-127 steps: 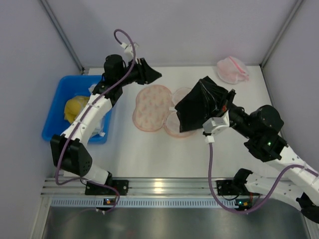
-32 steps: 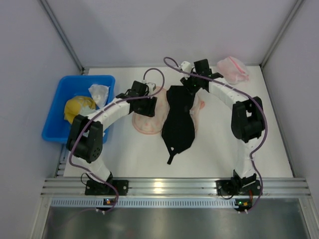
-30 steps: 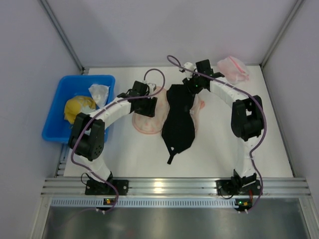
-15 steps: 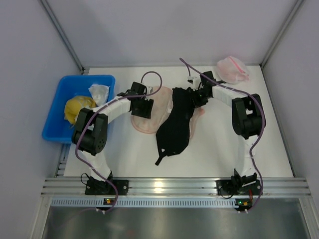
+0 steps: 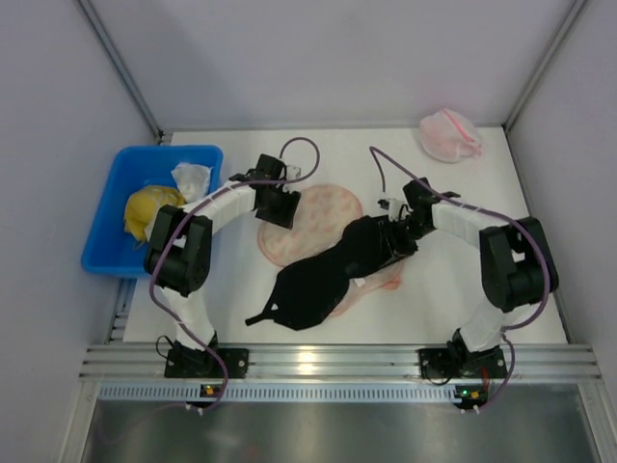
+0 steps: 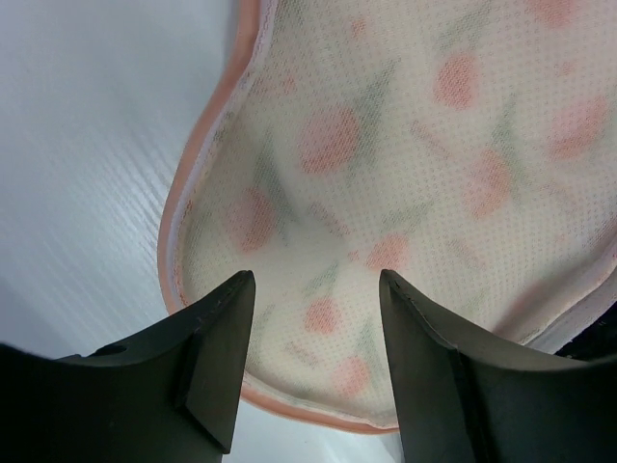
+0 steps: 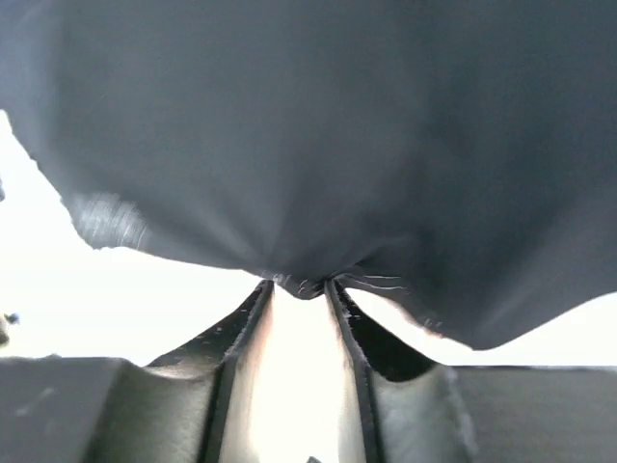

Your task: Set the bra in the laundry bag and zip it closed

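The laundry bag (image 5: pixel 323 205), peach mesh with red marks, lies mid-table. My left gripper (image 5: pixel 280 207) is at its left rim; in the left wrist view the bag (image 6: pixel 405 145) fills the frame. That gripper (image 6: pixel 315 280) stands open, and the bag's pink rim runs between its fingers without being pinched. The black bra (image 5: pixel 318 280) stretches diagonally from the bag's near right side toward the front left. My right gripper (image 5: pixel 393 239) is at its upper right end. In the right wrist view that gripper (image 7: pixel 299 283) is opening with a fold of the bra (image 7: pixel 337 125) still at its fingertips, and white table shows beyond.
A blue bin (image 5: pixel 108 217) at the left holds a yellow cloth lump (image 5: pixel 145 210) and a white cloth bundle (image 5: pixel 191 178). A pink-and-white mesh bundle (image 5: pixel 449 135) sits at the back right corner. Enclosure walls stand on three sides, and a metal rail (image 5: pixel 308 362) runs along the front.
My right gripper has come from the back toward the front with the bra, which has swung from lengthwise to diagonal across the bag's near side. The left gripper has come down to the bag's left rim.
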Action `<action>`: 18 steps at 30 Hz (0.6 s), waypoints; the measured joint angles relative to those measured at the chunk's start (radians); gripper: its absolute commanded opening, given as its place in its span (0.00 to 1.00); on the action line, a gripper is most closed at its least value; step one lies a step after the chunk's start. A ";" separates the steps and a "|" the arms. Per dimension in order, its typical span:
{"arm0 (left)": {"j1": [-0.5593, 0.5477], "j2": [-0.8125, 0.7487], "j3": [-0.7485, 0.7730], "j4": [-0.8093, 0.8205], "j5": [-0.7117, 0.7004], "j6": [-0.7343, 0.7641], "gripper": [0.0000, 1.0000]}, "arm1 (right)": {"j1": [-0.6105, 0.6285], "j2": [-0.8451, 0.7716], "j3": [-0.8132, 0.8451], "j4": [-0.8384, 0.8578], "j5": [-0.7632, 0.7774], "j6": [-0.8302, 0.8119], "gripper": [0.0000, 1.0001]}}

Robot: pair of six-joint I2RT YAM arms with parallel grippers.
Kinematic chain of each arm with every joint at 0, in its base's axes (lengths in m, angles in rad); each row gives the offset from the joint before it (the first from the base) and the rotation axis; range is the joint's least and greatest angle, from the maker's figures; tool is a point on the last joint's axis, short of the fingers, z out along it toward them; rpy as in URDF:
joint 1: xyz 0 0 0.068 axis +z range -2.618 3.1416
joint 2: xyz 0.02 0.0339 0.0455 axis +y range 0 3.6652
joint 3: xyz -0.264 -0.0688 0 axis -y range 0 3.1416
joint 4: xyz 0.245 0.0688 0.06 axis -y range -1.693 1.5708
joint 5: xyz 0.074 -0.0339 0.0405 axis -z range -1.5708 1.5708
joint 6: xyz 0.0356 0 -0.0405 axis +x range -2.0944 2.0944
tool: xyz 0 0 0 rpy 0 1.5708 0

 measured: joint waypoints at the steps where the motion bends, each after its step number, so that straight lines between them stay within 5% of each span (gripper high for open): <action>1: 0.000 0.013 0.018 -0.007 0.011 0.012 0.60 | 0.002 -0.043 -0.017 -0.028 -0.019 -0.010 0.30; 6: 0.010 0.018 0.069 -0.053 0.140 0.082 0.60 | 0.011 -0.248 0.009 -0.122 -0.078 -0.076 0.46; 10: 0.030 -0.055 0.051 -0.119 0.292 0.160 0.61 | 0.011 -0.327 0.108 -0.140 -0.040 -0.134 0.50; 18: 0.049 -0.294 -0.092 -0.191 0.405 0.252 0.61 | 0.010 -0.190 0.165 -0.136 0.126 -0.233 0.51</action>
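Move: At the right hand's fingertips is the bra's right end, still pinched. The bra's middle lies about 17 cm to the left, 6 cm back and 2 cm lower; the opened laundry bag under it is centred 17 cm left and level. The pink pouch sits some 31 cm ahead, 14 cm right. From the left hand the bra's middle is roughly 12 cm right, 12 cm back and 4 cm below, the laundry bag's 11 cm right, 6 cm back. Letting go of the bra's right end, the right hand springs its fingers wider and rises about 12 cm with a small dip back, then reaches forward some 5 cm and sinks again, its fingertips swung forward about 20 degrees. The left hand, fingers still open, lifts off to about 8 cm higher over the laundry bag while drawing back as far, turning clockwise. ##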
